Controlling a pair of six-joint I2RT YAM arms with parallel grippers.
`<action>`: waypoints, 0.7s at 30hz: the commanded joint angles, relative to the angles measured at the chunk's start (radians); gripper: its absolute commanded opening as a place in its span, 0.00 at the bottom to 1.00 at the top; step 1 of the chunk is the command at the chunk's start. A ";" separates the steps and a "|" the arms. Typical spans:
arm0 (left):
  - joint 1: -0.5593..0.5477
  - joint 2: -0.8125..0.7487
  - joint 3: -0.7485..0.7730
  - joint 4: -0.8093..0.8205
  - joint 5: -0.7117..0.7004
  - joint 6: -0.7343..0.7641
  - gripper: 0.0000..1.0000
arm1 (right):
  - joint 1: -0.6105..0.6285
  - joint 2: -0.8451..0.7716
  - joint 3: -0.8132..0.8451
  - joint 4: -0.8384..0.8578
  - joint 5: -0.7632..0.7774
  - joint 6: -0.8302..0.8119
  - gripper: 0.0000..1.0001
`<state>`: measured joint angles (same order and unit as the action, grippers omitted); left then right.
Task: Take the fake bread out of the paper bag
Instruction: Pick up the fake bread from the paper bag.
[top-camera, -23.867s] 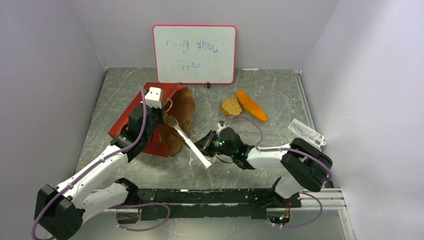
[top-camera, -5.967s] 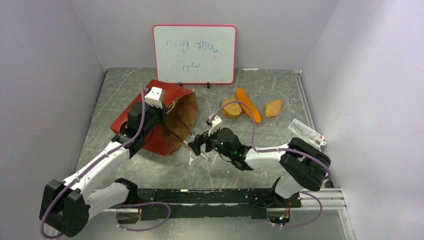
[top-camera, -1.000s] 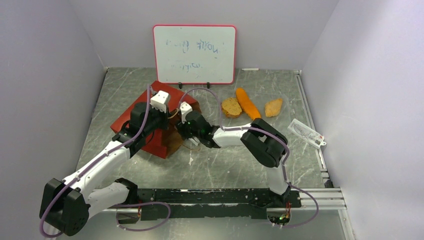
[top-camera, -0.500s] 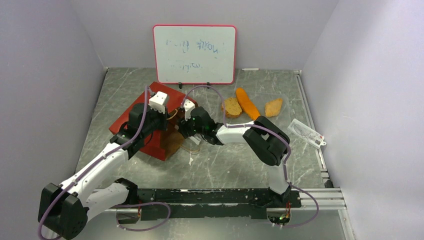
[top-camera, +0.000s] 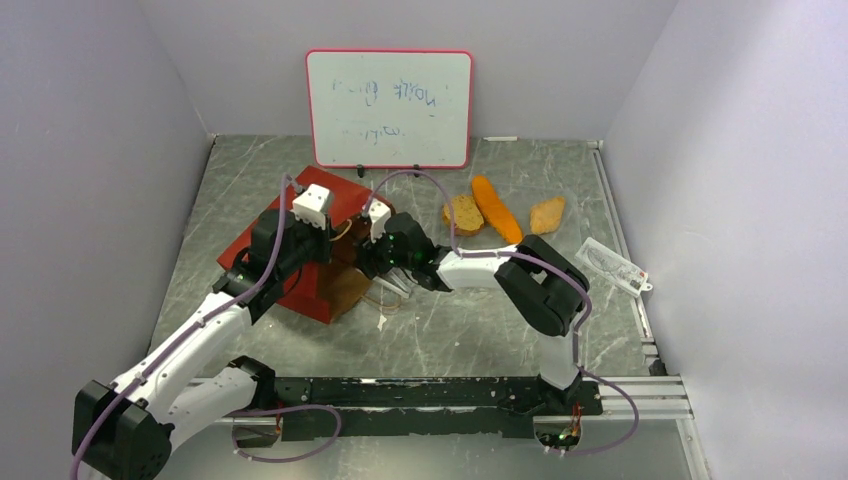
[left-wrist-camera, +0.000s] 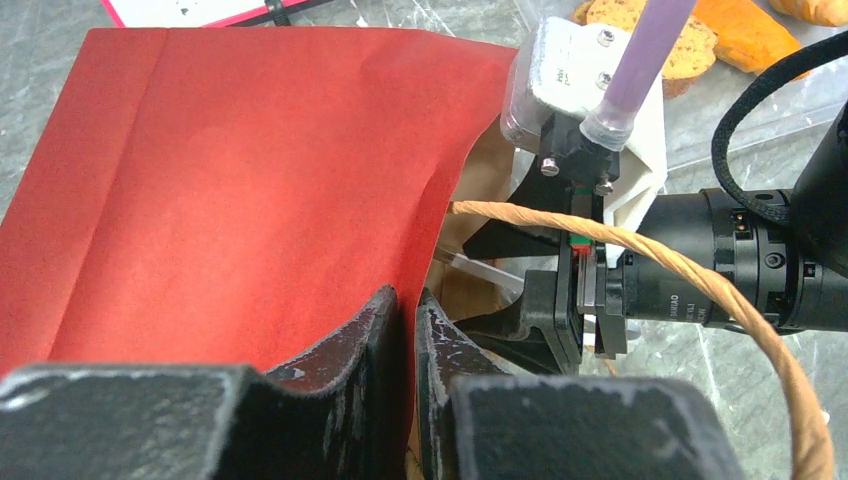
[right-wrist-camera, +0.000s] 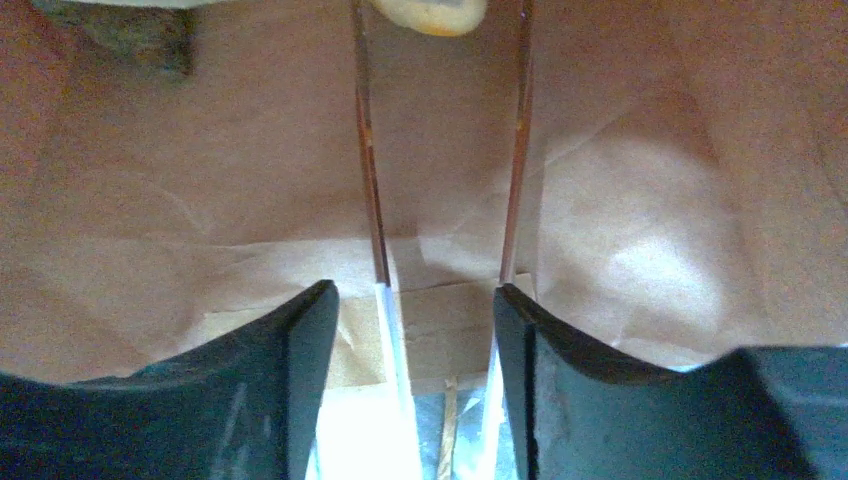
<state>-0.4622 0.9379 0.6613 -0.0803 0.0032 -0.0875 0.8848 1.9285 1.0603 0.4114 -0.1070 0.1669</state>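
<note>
The red paper bag (top-camera: 325, 195) lies on its side, mouth to the right. My left gripper (left-wrist-camera: 408, 310) is shut on the bag's (left-wrist-camera: 250, 180) upper edge and holds the mouth up. My right gripper (right-wrist-camera: 415, 290) is at the mouth, open around clear tongs (right-wrist-camera: 372, 180) that reach inside over the brown paper. A pale roll (right-wrist-camera: 428, 10) lies just beyond the tong tips. On the table to the right lie a round brown slice (top-camera: 463, 214), a long orange loaf (top-camera: 497, 210) and a tan roll (top-camera: 547, 214).
A whiteboard (top-camera: 389, 108) stands against the back wall behind the bag. A clear plastic packet (top-camera: 610, 265) lies near the right wall. The bag's tan loop handle (left-wrist-camera: 700, 290) arches over my right wrist. Grey walls close in both sides.
My right gripper has moved in to the bag's mouth, its jaws a little wider on the tongs. The left gripper has drawn the bag's edge a little toward the front.
</note>
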 joint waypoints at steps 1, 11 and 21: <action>-0.006 -0.009 0.030 -0.016 -0.001 -0.021 0.07 | 0.002 -0.033 -0.029 -0.011 0.046 -0.040 0.63; -0.005 0.026 0.064 -0.061 0.053 -0.021 0.07 | 0.016 -0.052 -0.130 0.024 0.107 -0.078 0.82; -0.006 0.026 0.081 -0.078 0.071 -0.039 0.07 | 0.017 0.014 -0.114 0.065 0.081 -0.077 0.78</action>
<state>-0.4622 0.9688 0.6987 -0.1497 0.0315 -0.1036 0.8978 1.9018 0.9348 0.4309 -0.0189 0.1036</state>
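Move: The tongs lie open in the bag mouth, their middle some 4 cm below the right hand, about 2 cm back and 1 cm to its right. The fake bread is near their far tips, roughly 14 cm left, 6 cm ahead and 4 cm below the right hand; the bag's loose strap is about 9 cm back, 3 cm right and 6 cm down. From the left hand the tongs are around 9 cm right, 3 cm back and 16 cm below. Over the loose tongs the right hand goes down about 3.5 cm and as far to the right, drawing back towards their handle end with a slight backward drift; its fingers spread from half open to wide on either side of the two arms and tip a little further down, then it all but stops. The left fingers keep their pinch on the bag rim. ##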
